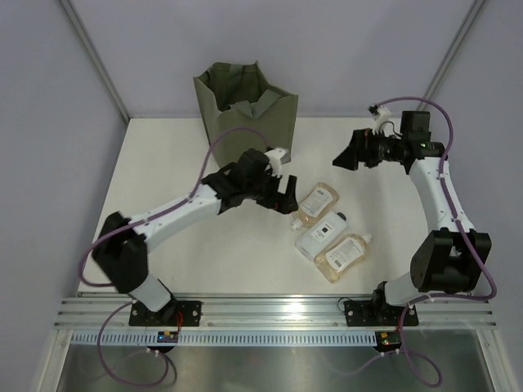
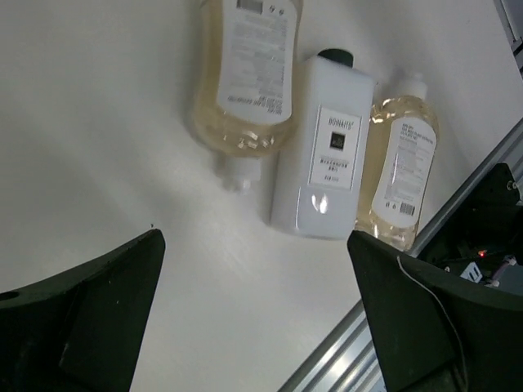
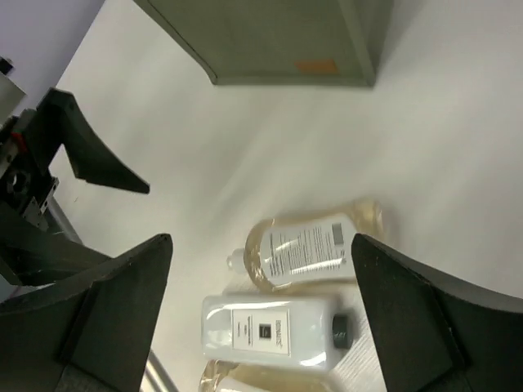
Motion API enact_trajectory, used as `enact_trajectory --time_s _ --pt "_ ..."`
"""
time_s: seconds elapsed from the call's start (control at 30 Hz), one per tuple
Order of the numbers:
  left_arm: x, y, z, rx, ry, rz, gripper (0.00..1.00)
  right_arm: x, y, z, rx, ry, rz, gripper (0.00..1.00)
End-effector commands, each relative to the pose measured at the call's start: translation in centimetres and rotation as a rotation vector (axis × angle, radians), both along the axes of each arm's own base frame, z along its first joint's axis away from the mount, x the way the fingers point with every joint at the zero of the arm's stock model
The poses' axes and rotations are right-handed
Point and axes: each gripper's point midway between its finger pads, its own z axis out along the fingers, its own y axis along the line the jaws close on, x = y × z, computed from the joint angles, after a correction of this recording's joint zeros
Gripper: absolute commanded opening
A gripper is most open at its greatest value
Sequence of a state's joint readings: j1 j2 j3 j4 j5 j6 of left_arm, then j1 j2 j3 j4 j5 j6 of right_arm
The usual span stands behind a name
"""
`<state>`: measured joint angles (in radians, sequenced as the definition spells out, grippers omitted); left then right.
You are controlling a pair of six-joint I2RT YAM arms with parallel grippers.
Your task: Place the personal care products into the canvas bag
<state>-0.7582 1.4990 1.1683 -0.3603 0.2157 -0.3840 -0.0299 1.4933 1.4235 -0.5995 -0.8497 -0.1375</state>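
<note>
Three personal care products lie side by side on the white table: an amber bottle (image 1: 317,204), a flat white bottle (image 1: 320,235) and a second amber bottle (image 1: 345,255). The olive canvas bag (image 1: 245,102) stands upright at the back, its mouth open. My left gripper (image 1: 284,196) hangs open just left of the first amber bottle, holding nothing. The left wrist view shows the amber bottle (image 2: 245,73), the white bottle (image 2: 323,155) and the other amber bottle (image 2: 400,167) beyond the open left gripper (image 2: 254,238). My right gripper (image 1: 347,152) is open and empty, raised right of the bag; the right gripper (image 3: 261,238) looks down on the bottles (image 3: 315,241).
The bag's base (image 3: 270,41) with its orange mark shows in the right wrist view. The aluminium rail (image 1: 270,310) runs along the near table edge. Grey walls close in the back and sides.
</note>
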Motion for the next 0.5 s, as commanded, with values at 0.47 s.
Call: enact_trajectory --time_s 0.47 --pt "7.6 -12.4 -5.2 -0.023 0.068 -0.167 0.99 -2.3 -4.3 -18.0 0.082 0.818 -0.425 0.96"
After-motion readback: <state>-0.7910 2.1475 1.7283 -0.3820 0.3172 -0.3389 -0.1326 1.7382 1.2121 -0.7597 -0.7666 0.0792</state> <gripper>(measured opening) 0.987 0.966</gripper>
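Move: The far amber bottle lies about 6 cm ahead of the left hand, 12 cm to its right and 15 cm below; the white bottle is 3 cm back and 14 cm right, the near amber bottle 10 cm back and 20 cm right. From the right hand, its likely aim, the white bottle, lies roughly 13 cm back, 4 cm left and 24 cm down, with the far amber bottle 4 cm back and 6 cm left, the near amber one 20 cm back and 2 cm right. The open left hand sweeps about 11 cm to the right, going forward and sinking some 7 cm each, and ends above the far amber bottle, slowing sideways while it still comes down. The right hand, also open, drops about 17 cm towards the white bottle, drawing slightly back and right at first, and tips its fingers down by some 45 degrees with a little clockwise turn, ending just beside the left gripper. ##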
